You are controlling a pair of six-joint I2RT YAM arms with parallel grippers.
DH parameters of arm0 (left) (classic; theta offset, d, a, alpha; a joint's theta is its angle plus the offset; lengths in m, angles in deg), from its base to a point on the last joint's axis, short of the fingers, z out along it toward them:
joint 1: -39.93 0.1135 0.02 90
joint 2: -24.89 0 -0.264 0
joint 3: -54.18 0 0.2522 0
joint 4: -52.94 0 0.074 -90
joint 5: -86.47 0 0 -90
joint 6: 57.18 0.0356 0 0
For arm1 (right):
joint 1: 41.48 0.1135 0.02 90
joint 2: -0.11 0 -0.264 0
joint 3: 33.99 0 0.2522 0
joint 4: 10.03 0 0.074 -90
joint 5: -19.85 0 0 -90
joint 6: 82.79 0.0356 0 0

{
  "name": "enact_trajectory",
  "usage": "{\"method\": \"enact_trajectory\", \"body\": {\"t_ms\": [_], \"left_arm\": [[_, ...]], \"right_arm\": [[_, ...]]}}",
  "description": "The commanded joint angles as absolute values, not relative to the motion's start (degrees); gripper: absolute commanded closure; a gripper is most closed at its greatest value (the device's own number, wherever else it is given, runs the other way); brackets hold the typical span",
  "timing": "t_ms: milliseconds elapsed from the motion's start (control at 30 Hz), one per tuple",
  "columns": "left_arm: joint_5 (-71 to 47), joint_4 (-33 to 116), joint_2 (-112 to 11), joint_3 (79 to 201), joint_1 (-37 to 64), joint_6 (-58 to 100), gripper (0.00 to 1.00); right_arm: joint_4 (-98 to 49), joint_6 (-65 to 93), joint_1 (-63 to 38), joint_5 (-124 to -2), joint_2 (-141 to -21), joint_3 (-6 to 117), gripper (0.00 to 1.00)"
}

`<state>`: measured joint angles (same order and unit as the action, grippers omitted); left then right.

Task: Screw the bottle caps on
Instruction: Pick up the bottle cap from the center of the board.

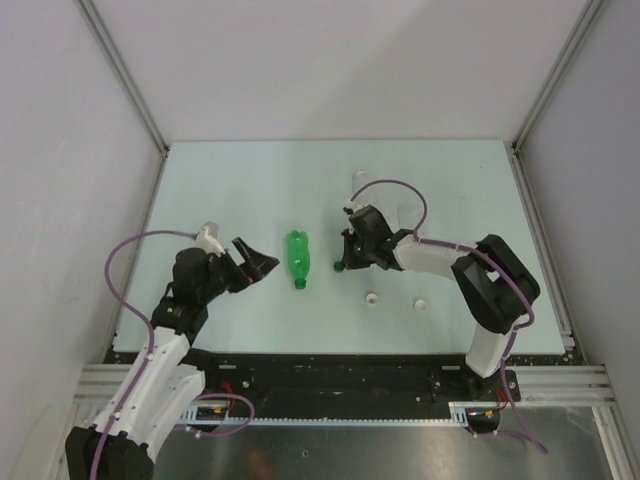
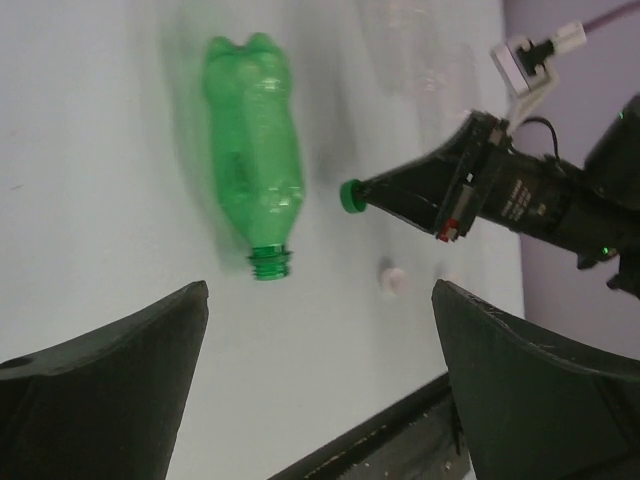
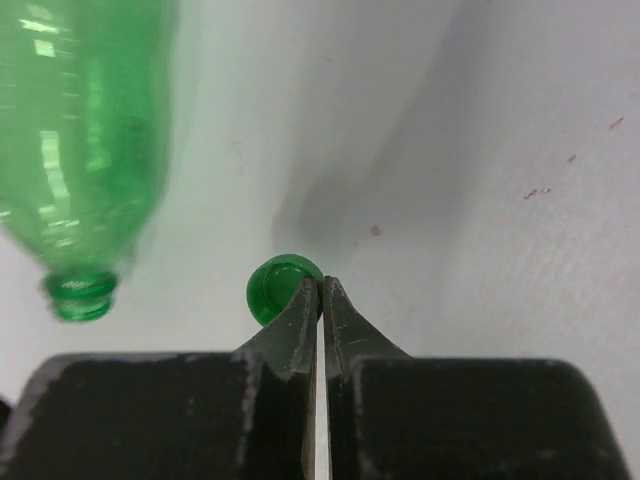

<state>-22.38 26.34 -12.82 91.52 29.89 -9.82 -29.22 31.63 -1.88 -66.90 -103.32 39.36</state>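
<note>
A translucent green bottle lies uncapped on the table, its open neck toward the near edge. Just right of the neck is the dark green cap. My right gripper is shut on its rim, down at the table. My left gripper hangs open left of the bottle, holding nothing. Two white caps lie loose nearer the front. Two clear bottles lie behind the right arm, faint and partly hidden.
Grey side walls with metal posts close in the table on the left, right and back. A black rail runs along the near edge by the arm bases. Both white caps lie to the right of the green bottle's neck.
</note>
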Motion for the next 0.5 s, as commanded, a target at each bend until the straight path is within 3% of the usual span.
{"method": "enact_trajectory", "body": {"t_ms": [0, 233, 467], "left_arm": [[-29.2, 39.8, -13.3, 94.5, 24.2, -13.1, 0.01], [-36.2, 55.7, -22.1, 103.0, 14.3, -17.6, 0.02], [-37.4, 66.6, -24.7, 111.3, 5.1, -19.3, 0.05]], "right_arm": [[-26.7, 32.7, -4.1, -59.4, -92.1, 39.8, 1.0], [-9.6, 42.3, -16.9, -36.6, -70.3, 31.8, 1.0], [1.2, 49.2, -20.0, -27.8, -55.8, 28.8, 1.0]]}}
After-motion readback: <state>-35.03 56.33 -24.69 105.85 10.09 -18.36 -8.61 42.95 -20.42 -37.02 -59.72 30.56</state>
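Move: The green cap is already nipped by one rim in the shut right fingertips, some 1 cm left of the hand point, at about board level. From that hand, the green bottle lies about 10 cm left and 2 cm farther out, roughly level in height. A white cap is about 7 cm right and 9 cm nearer. From the open left hand, the green cap is about 5 cm ahead, 19 cm right and 11 cm below. The green cap goes up fast, some 30 cm, still pinched in the shut right fingertips. The right hand drifts about 6 cm right as its fingers swing up from steeply downward to nearly level, pointing left and forward. Meanwhile the open left hand rises about 18 cm and goes 13 cm right towards the cap, turning clockwise and tipping up until its fingers point nearly level to the right. ##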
